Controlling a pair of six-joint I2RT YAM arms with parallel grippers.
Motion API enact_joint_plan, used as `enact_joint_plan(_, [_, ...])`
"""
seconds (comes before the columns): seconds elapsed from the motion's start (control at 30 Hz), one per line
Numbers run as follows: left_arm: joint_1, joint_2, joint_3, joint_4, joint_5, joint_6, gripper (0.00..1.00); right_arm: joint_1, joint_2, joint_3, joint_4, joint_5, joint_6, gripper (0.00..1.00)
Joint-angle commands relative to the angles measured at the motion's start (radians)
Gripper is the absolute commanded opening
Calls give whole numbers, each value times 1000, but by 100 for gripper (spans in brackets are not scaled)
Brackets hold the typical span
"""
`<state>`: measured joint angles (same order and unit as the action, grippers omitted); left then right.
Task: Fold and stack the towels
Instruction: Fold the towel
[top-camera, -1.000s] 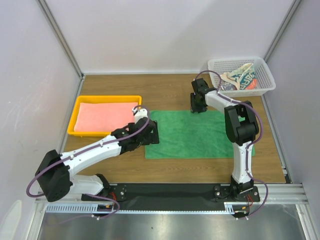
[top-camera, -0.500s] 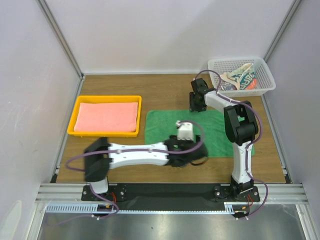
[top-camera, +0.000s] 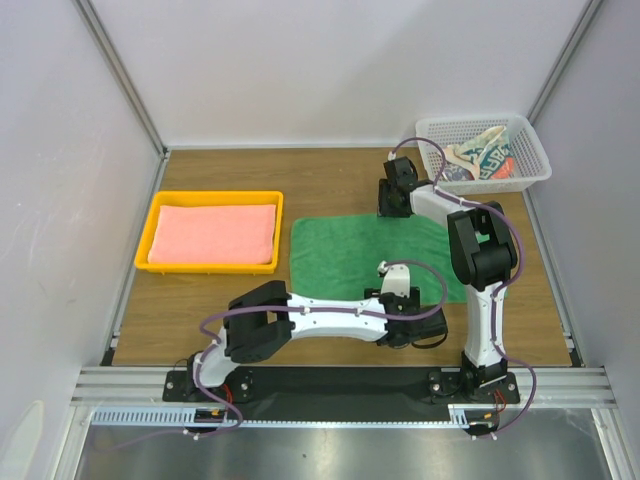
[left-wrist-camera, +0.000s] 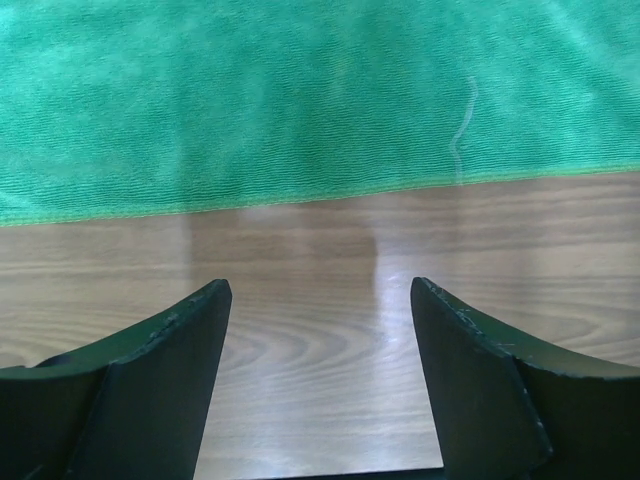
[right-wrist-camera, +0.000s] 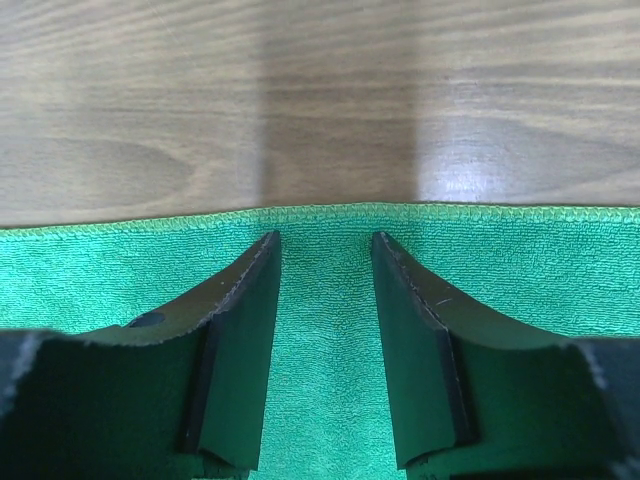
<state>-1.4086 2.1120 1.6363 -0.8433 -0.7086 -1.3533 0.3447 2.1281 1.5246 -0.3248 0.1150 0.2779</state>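
The green towel (top-camera: 350, 255) lies spread flat on the middle of the wooden table. My left gripper (top-camera: 405, 322) hovers open over bare wood just short of the towel's near edge (left-wrist-camera: 300, 100), its jaws (left-wrist-camera: 320, 285) wide apart and empty. My right gripper (top-camera: 392, 208) is at the towel's far edge. Its jaws (right-wrist-camera: 326, 237) stand apart, pointing down over the green cloth (right-wrist-camera: 560, 270), which lies flat between them. The salmon-pink towel (top-camera: 215, 232) rests folded in the yellow tray (top-camera: 150, 240). The patterned towel (top-camera: 480, 155) sits crumpled in the white basket (top-camera: 530, 160).
The tray stands at the left of the table, the basket at the back right corner. White walls enclose the table on three sides. My left arm stretches low across the table's near strip, from its base to the towel's near right part.
My left arm has swung from beside the yellow tray, across the towel's near side, to its near right edge. The right arm has barely moved.
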Motion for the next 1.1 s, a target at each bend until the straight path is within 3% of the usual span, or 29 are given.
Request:
enact_joint_plan(0.0, [-1, 39, 71, 15, -54, -13, 77, -1, 47, -46, 27, -32, 17, 47])
enact_joint_plan(0.37, [29, 98, 128, 21, -112, -23, 47, -1, 39, -60, 35, -23, 12, 45])
enact_joint_plan(1.07, [92, 169, 154, 128, -121, 56, 43, -1, 41, -67, 55, -55, 32, 44])
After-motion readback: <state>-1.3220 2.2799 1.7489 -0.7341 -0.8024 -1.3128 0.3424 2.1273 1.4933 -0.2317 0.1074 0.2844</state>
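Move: The green towel's near edge lies roughly 5 cm straight ahead of my left hand and some 3 cm below; from there its left edge is about 26 cm left and 18 cm ahead, and the pink towel in the tray about 44 cm left and 26 cm ahead. My right fingertips are already down at the green towel's far edge, its rim about 1 cm ahead and level with them, neither left nor right; the white basket is about 16 cm ahead and 23 cm right. I narrow my left fingers from nearly wide open to a bit under half while easing the hand forward, about 6 cm in all, and slightly right, onto the green towel's near edge; it sinks some 3 cm, mostly in a last dip. My right fingertips, still part-open, stay pressed on the far edge and drag it about 1 cm forward. ##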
